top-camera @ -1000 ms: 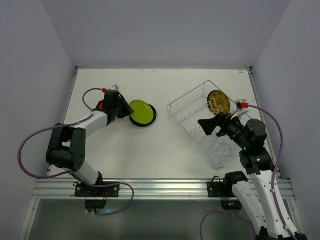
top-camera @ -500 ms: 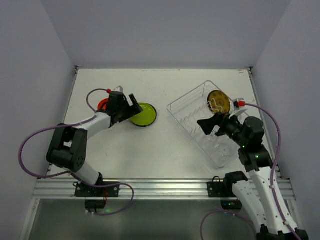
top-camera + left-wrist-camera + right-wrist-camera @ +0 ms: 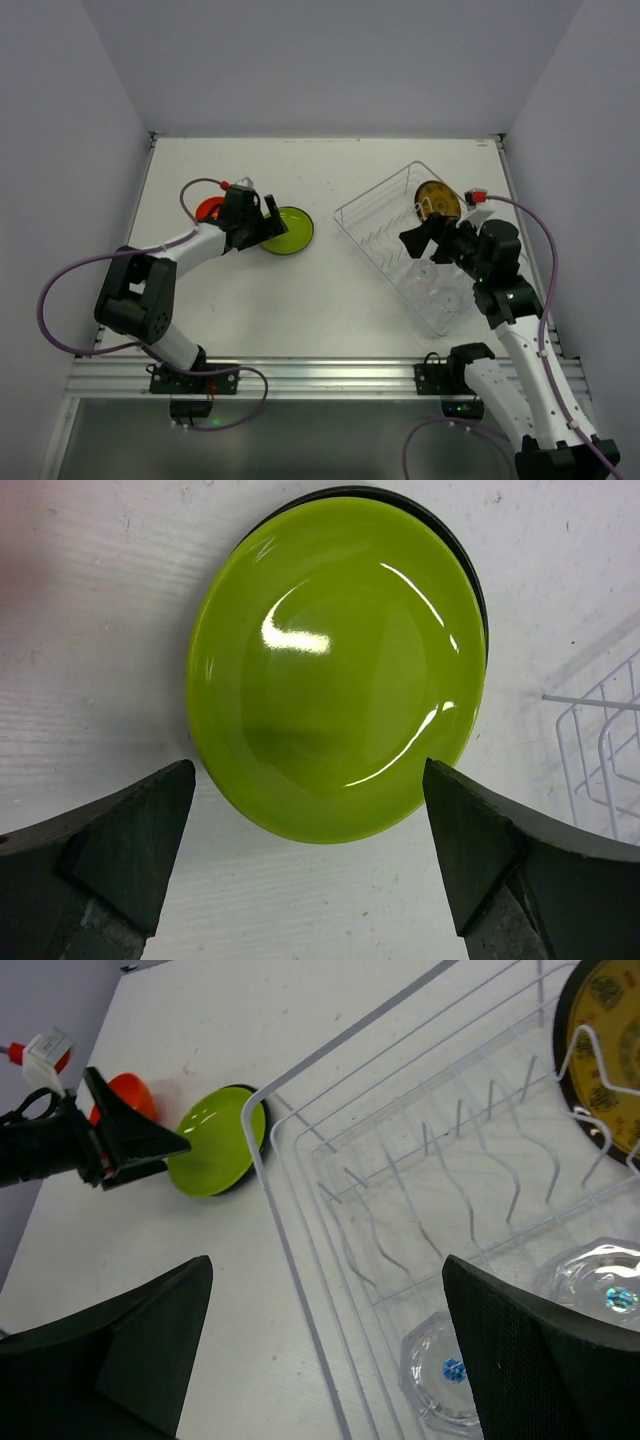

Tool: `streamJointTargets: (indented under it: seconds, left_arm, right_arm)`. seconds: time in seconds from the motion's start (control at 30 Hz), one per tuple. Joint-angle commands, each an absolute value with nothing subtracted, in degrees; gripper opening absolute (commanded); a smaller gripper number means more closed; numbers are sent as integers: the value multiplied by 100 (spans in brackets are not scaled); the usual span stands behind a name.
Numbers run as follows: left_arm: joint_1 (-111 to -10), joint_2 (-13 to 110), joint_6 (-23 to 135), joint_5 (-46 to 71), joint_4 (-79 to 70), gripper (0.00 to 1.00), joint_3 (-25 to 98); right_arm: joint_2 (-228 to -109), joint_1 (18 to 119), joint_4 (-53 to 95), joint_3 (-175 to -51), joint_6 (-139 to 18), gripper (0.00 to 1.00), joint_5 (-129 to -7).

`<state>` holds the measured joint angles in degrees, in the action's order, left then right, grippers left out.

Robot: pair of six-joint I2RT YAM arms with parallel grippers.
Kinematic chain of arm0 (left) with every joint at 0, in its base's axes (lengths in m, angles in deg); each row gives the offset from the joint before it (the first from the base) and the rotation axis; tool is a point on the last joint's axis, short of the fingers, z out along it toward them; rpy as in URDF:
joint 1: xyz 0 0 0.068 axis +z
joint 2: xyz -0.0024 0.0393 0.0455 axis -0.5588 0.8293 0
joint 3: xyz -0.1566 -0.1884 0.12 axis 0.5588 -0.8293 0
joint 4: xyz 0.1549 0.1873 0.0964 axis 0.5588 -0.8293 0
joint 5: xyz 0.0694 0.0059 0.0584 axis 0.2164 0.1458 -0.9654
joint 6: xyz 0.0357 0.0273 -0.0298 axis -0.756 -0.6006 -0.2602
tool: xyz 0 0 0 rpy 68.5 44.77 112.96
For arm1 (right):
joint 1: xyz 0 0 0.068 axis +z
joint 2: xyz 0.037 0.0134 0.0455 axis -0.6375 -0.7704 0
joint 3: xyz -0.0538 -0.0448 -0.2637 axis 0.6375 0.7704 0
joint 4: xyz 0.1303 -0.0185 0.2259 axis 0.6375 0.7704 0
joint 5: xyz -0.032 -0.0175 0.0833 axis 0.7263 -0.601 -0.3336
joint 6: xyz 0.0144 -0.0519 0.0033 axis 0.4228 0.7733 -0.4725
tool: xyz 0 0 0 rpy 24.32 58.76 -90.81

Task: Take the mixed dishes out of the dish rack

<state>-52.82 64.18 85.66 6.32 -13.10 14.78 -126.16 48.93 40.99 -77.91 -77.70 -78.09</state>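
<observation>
The lime-green plate (image 3: 288,228) (image 3: 335,665) lies on top of the black plate (image 3: 455,545) on the table's left half. My left gripper (image 3: 264,214) (image 3: 308,775) is open just short of its near rim and holds nothing. The orange bowl (image 3: 209,209) (image 3: 126,1094) sits behind that gripper. The dish rack (image 3: 352,214) (image 3: 263,1165) stands on the right. It holds the olive-yellow patterned plate (image 3: 438,200) (image 3: 610,1050) upright in the wire holder, and clear cups (image 3: 426,284) (image 3: 447,1368). My right gripper (image 3: 422,238) (image 3: 328,1265) hovers open over the rack's left rim.
Grey walls close in the table on the left, right and back. An aluminium rail (image 3: 320,375) runs along the near edge. Purple cables (image 3: 60,300) loop off both arms. The white tabletop (image 3: 300,290) lies bare between the plates and the rack.
My left gripper has opened and let go of the lime-green plate, which now rests on the black one. The right gripper has moved a little farther back over the rack.
</observation>
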Motion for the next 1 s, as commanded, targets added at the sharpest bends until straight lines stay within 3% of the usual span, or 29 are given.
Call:
streamJointTargets:
  seconds: [0.0,0.3,0.63,0.8,0.93,0.97]
  left_arm:
    - [-5304,6489,8310,566,-1836,100,1945]
    - [-5313,6112,8143,513,-2487,100,2297]
    - [-5462,3960,7608,794,-3111,100,2165]
    - [-5489,3020,6834,471,-4130,100,2393]
    - [-5489,2439,6246,408,-4273,100,1896]
    - [-5515,2142,6253,390,-4003,100,1684]
  right_arm:
    - [-12928,4875,4220,-8235,-7694,99,-6646]
    - [-13483,4884,4431,-8613,-7703,99,-5667]
    - [-14062,4866,3667,-8779,-6562,99,-4402]
    - [-15336,4348,3948,-9605,-5920,99,-5138]
    - [-16347,4163,3922,-10291,-4971,97,-4718]
    - [-16531,4163,3948,-10388,-4769,93,-4648]
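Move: The right hand is empty above the rack; the brown patterned plate standing there is about 15 cm ahead, 10 cm to its right and 14 cm below. Two clear bowls lie on the near side of that plate: one some 10 cm back and 3 cm right of it, the other 6 cm back and 9 cm right. From the left hand the green plate's middle is roughly 2 cm ahead, 4 cm right and 5 cm below, with the orange bowl 6 cm ahead and 14 cm left. The right hand, fingers staying wide open, sweeps forward and right over the rack towards the brown plate, about 13 cm each way at nearly level height, turning some 25 degrees clockwise and rolling its left side down about 30 degrees, without reaching the plate. The left hand, also still open, draws away from the green plate, slowly at first and then quickly, up about 20 cm and back some 9 cm, tilting its fingers up towards the level. ##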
